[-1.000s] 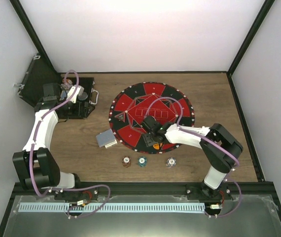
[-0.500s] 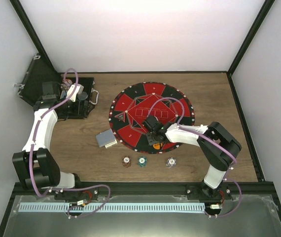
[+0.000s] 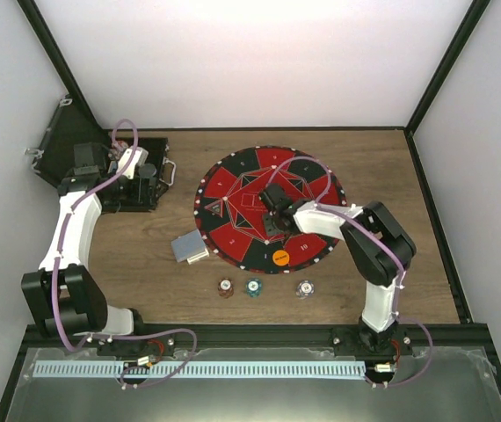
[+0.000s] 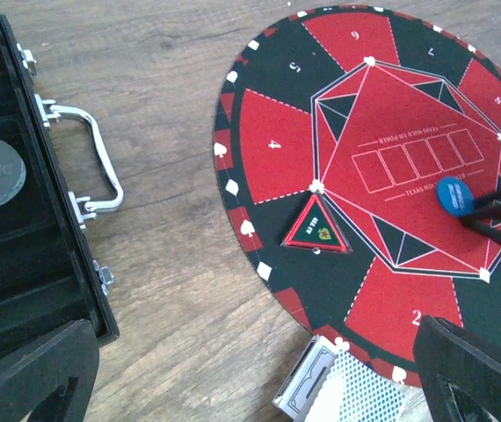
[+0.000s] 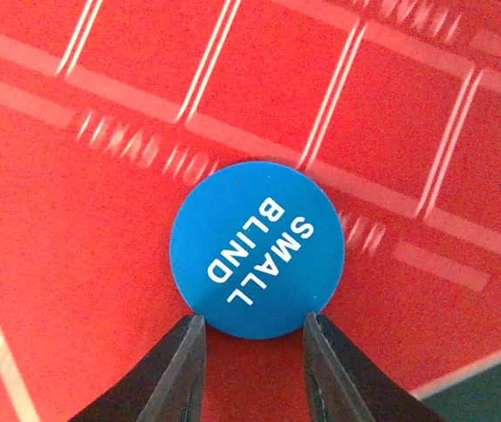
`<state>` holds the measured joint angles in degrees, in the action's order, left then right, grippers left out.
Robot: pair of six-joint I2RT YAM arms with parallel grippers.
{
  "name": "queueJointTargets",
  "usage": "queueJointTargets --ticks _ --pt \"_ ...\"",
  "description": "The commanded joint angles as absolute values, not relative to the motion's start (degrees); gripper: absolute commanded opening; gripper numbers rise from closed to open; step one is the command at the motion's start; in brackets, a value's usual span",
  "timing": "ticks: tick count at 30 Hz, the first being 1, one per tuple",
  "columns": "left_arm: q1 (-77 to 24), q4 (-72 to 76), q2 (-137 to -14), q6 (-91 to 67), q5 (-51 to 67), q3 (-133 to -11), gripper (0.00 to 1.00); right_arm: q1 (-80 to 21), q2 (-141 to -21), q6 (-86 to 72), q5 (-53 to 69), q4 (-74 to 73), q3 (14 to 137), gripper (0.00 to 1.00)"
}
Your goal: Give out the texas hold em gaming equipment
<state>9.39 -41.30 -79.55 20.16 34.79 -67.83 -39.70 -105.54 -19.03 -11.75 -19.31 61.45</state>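
Observation:
A blue disc button (image 5: 257, 249) marked SMALL BLIND is held in my right gripper's fingertips over the red middle of the round mat (image 3: 233, 180). My right gripper (image 5: 252, 352) is low over the mat, its jaws narrowed on the disc's near rim (image 4: 453, 195). The orange disc button (image 3: 280, 258) lies on the mat's near edge. Grey-blue-backed cards (image 3: 189, 248) lie left of the mat. In front of the mat stand a brown chip (image 3: 225, 287), a teal chip (image 3: 253, 287) and a white chip (image 3: 305, 287). My left gripper (image 4: 250, 387) hangs open beside the case, holding nothing.
The black hinged case (image 3: 75, 145) lies open at the back left, its metal handle (image 4: 101, 167) facing the mat. A triangular marker (image 4: 317, 227) sits on the mat's left part. A white card box (image 4: 308, 387) lies beside the cards.
My right gripper has moved from the mat's near edge by the orange disc up to the middle, uncovering that disc, and its jaws have narrowed. The left arm has barely moved.

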Motion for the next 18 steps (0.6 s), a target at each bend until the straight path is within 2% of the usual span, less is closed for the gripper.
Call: queueJointTargets --ticks 1,11,18 --pt "9.6 -43.8 -81.1 20.6 35.3 -71.3 1.00 -33.7 -111.8 -13.9 -14.5 -18.2 69.3 0.32" --pt "9.7 -44.3 -80.9 22.4 36.5 -70.2 1.00 -27.8 -128.8 -9.0 -10.8 -23.0 96.4 0.32" --pt "9.6 -44.2 -81.5 22.8 36.1 -70.1 1.00 -26.6 -136.2 -7.8 -12.0 -26.7 107.6 0.32"
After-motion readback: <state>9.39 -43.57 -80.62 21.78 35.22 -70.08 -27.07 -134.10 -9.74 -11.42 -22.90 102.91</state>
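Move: My right fingertips, low over the mat, still have the near rim of the small blind button between them, its middle about 2 cm ahead. The heart at the far corner of the mat's red diamond lies some 22 cm straight ahead. The big blind button sits about 12 cm back and 3 cm right, the triangle marker 4 cm ahead and 16 cm left. From my left hand that heart is some 20 cm ahead, 34 cm right and 20 cm down. I sweep my right hand fast and low, straight forward across the mat, taking the small blind button from beside the printed card boxes towards the far heart. I go about 20 cm, easing off at the end, while the fingers tip some 10 degrees more forward. Their gap stays as it is, yet the button comes free of the tips and they finish just beyond it. ##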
